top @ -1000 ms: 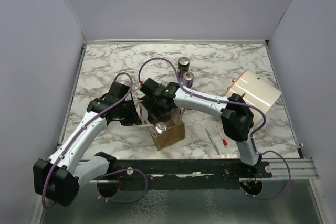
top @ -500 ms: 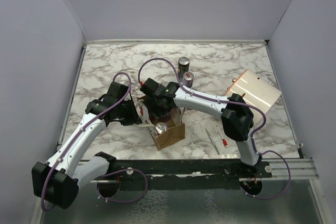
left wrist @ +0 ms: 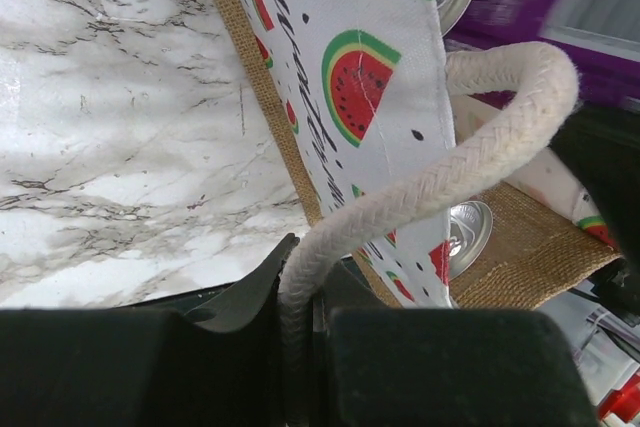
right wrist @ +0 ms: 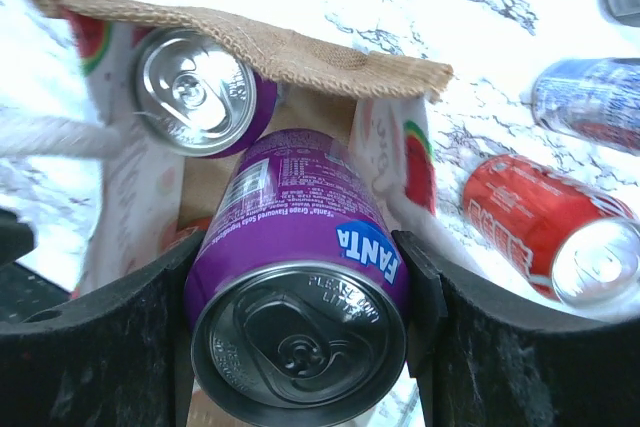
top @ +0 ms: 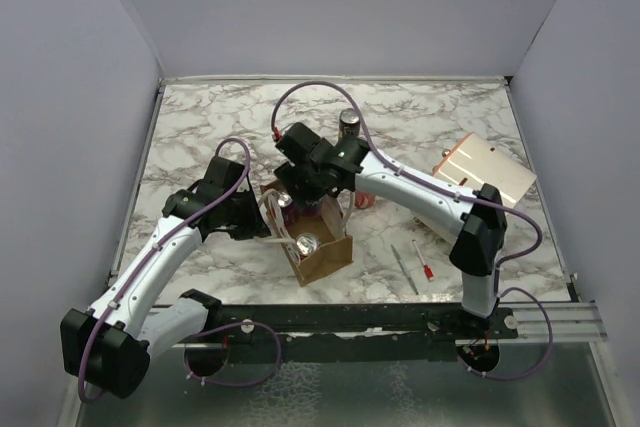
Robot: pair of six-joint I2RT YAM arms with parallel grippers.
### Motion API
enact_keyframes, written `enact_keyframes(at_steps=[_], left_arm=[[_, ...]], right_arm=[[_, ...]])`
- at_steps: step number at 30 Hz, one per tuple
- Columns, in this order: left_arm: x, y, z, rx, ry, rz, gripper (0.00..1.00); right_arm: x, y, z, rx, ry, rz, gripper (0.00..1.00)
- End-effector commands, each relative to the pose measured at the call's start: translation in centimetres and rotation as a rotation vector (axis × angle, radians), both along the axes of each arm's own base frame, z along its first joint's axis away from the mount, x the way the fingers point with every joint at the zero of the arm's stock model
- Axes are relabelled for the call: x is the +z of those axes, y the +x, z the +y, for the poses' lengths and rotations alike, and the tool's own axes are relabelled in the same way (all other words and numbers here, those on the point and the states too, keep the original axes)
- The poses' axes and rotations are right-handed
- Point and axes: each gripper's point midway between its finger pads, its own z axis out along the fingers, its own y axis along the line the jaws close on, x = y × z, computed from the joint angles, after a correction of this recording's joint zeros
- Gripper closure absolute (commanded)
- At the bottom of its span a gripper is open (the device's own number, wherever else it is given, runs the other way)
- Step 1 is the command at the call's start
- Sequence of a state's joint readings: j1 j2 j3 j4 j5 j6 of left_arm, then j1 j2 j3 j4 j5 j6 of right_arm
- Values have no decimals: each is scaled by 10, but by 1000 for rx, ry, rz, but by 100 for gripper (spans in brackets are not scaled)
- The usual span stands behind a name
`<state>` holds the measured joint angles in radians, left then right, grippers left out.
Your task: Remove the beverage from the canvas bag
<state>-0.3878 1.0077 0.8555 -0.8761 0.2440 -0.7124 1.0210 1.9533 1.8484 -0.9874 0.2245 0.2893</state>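
Note:
The tan canvas bag (top: pixel 328 257) with a watermelon-print lining (left wrist: pixel 340 97) stands open at the table's middle. My left gripper (top: pixel 262 221) is shut on its white rope handle (left wrist: pixel 430 182) and holds that side up. My right gripper (top: pixel 300 190) is shut on a purple Fanta can (right wrist: pixel 300 247), its fingers (right wrist: pixel 420 287) on both sides of it. The can hangs over the bag's open mouth, lower end pointing in. A silver-topped can (right wrist: pixel 195 92) stands inside the bag, and it also shows in the top view (top: pixel 305 244).
A red can (right wrist: pixel 540 232) and a blue can (right wrist: pixel 590 102) stand on the marble right of the bag. A dark can (top: pixel 349 123) stands behind the arms. A cream cylinder with a copper end (top: pixel 487 171) lies at the right, and two small tools (top: pixel 422 261) lie near the front.
My right gripper has risen with the purple can, lifting it from inside the bag. My left gripper keeps holding the handle in place.

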Motion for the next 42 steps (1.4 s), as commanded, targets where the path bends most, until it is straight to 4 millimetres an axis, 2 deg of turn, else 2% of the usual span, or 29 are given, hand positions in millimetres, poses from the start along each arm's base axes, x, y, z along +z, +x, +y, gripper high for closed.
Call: enact_keyframes(at_steps=[1, 3, 7, 11, 18, 21, 23, 26, 28, 31, 35, 38, 42], left_arm=[[-4, -9, -1, -43, -7, 15, 100], [-4, -10, -1, -51, -4, 17, 100], [-6, -9, -1, -49, -6, 11, 100], [-7, -8, -4, -37, -26, 11, 100], [-12, -5, -2, -51, 0, 15, 100], [-15, -2, -2, -53, 10, 19, 100], [-16, 1, 0, -53, 28, 20, 100], [-14, 7, 6, -51, 79, 14, 100], [-13, 8, 10, -49, 104, 20, 100], [-15, 4, 12, -48, 116, 40, 100], [-19, -3, 16, -51, 134, 78, 100], [-20, -7, 18, -49, 141, 93, 100], [-23, -10, 20, -51, 155, 116, 100]], right_arm=[[80, -3, 7, -48, 234, -72, 83], [90, -8, 5, -54, 275, -67, 86], [123, -13, 1, -48, 370, -108, 90], [166, -6, -5, -50, 442, -218, 92], [233, 26, -23, -100, 473, -494, 92], [251, 46, -34, -164, 451, -594, 92], [254, 66, -46, -229, 426, -631, 95], [248, 105, -65, -297, 411, -636, 97], [241, 124, -66, -277, 413, -628, 98], [227, 147, -55, -235, 366, -623, 98], [192, 173, -39, -255, 338, -567, 98], [158, 187, -28, -271, 343, -489, 98], [126, 194, -13, -248, 325, -429, 98]])
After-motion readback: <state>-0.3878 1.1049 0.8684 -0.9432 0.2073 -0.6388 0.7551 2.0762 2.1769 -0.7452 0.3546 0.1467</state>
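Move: The right hand, with the purple Fanta can gripped still low in the bag, heads for bare table about 20 cm ahead, 4 cm to its right and 16 cm below. The black can stands some 25 cm ahead and 12 cm right, the blue can about 18 ahead and 15 right, the red can 8 ahead and 16 right. The other purple can is 7 cm left and 2 ahead. From the left hand that bare spot is roughly 30 cm ahead and 17 right. Straight up first, then forward: the right hand draws the held Fanta can about 20 cm up out of the bag, its fingers tilting forward some 30 degrees. It carries the can about 18 cm forward, bowing out to the right and partly back, then sinks fast towards bare table left of the black can. The left hand keeps its hold on the bag's handle, easing a couple of centimetres down. ##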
